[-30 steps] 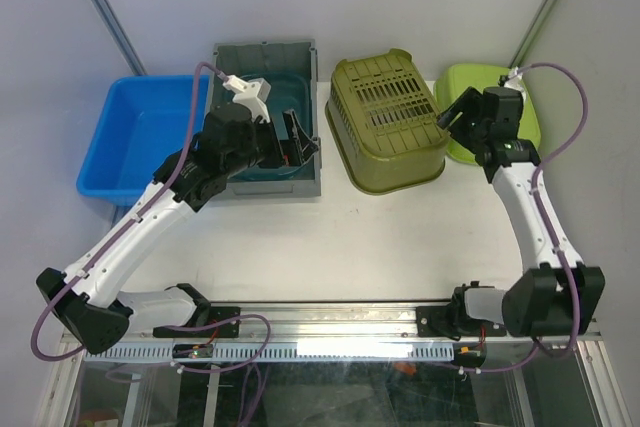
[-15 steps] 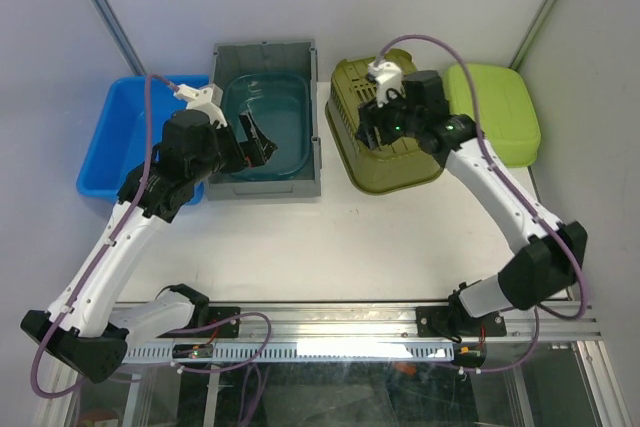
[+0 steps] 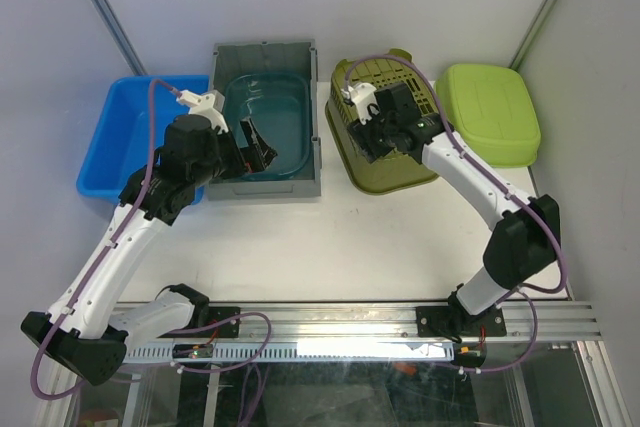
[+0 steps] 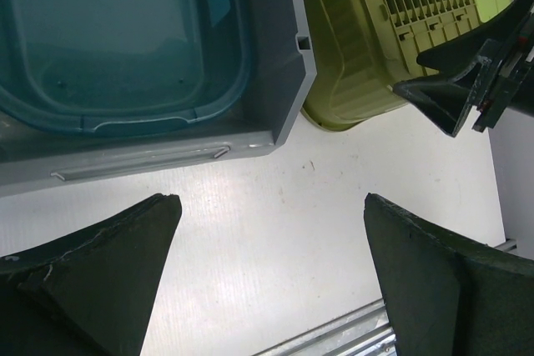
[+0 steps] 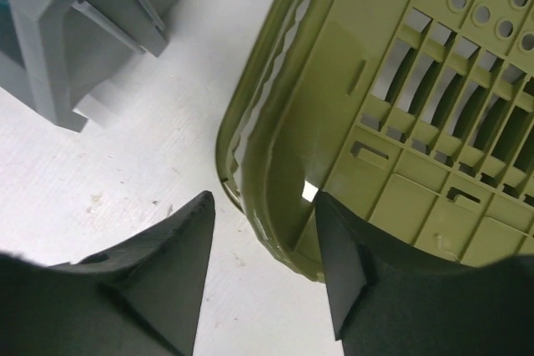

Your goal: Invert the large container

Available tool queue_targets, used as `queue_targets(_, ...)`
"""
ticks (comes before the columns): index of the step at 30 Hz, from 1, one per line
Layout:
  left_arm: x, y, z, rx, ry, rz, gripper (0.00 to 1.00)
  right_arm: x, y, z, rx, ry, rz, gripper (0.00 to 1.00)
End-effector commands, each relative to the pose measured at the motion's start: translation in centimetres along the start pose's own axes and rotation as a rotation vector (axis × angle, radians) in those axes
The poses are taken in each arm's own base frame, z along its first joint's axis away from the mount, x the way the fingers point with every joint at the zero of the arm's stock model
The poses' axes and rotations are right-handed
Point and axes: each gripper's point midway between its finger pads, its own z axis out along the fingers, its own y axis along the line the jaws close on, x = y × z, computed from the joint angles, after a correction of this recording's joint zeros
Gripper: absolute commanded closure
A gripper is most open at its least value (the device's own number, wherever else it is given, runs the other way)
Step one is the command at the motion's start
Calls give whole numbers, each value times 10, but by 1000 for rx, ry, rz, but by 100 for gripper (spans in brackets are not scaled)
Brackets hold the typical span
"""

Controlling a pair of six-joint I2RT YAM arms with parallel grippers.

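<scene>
An olive-green slotted basket (image 3: 400, 87) lies with its slotted base facing up, right of a grey crate (image 3: 300, 183) that holds a teal tub (image 3: 285, 112). My right gripper (image 3: 375, 137) is open over the basket's near left corner. In the right wrist view its fingers (image 5: 263, 198) straddle the basket's rim (image 5: 275, 164), one finger outside over the table, the other against the basket wall. My left gripper (image 3: 255, 147) is open and empty at the crate's front edge. In the left wrist view its fingertips (image 4: 271, 198) frame bare table below the crate wall (image 4: 267, 81).
A blue bin (image 3: 115, 137) stands left of the crate. A lime-green container (image 3: 490, 112) lies base up at the far right. The metal rail (image 3: 330, 322) runs along the near table edge. The right gripper also shows in the left wrist view (image 4: 467, 89).
The right arm swung from beside the lime container leftwards across the basket to its near left corner. The left gripper drew back a little to the left, over the crate's front.
</scene>
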Motion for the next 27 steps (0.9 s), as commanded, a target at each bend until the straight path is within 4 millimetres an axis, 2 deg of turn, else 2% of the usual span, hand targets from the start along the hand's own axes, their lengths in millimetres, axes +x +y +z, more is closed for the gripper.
queue_targets(1,-5,-7,-3,40,-24,14,1,-5,-13,1,58,8,-33,49)
queue_targets(5,-5,-6,-3,42,-25,14,1,3,-11,5,44,45,-27,65)
queue_targets(10,-5,-6,-3,43,-25,18,1,-2,-13,4,62,30,-7,83)
queue_targets(11,-4,-6,-3,42,-24,18,1,-5,-16,4,78,19,10,89)
queue_targets(12,-4,-6,-3,41,-23,19,1,-10,-20,3,102,7,38,99)
queue_targets(18,-2,-5,-2,41,-22,14,1,-40,-42,11,226,-40,210,100)
queue_targets(24,-3,-5,-9,50,-34,16,1,-57,-42,34,191,-100,145,100)
queue_targets(27,-2,-4,-10,46,-34,16,1,-59,-49,43,200,-93,132,100)
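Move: The upturned olive large container stands askew beneath the right hand, whose half-open fingers are at its near-left corner; its middle is about 11 cm ahead, 5 cm right and 8 cm below. The upturned light green container is some 29 cm right and 9 cm ahead, the grey container about 27 cm left and 8 cm ahead. From the left hand, the olive container lies roughly 17 cm ahead, 31 cm right and 19 cm below. Sinking about 2 cm, the right hand shuts its fingers completely at the olive container's near-left corner, gripping nothing between them. Then it pushes forward some 5 cm, edging left, the closed tips bearing on that corner while the wrist turns about 10 degrees clockwise. ##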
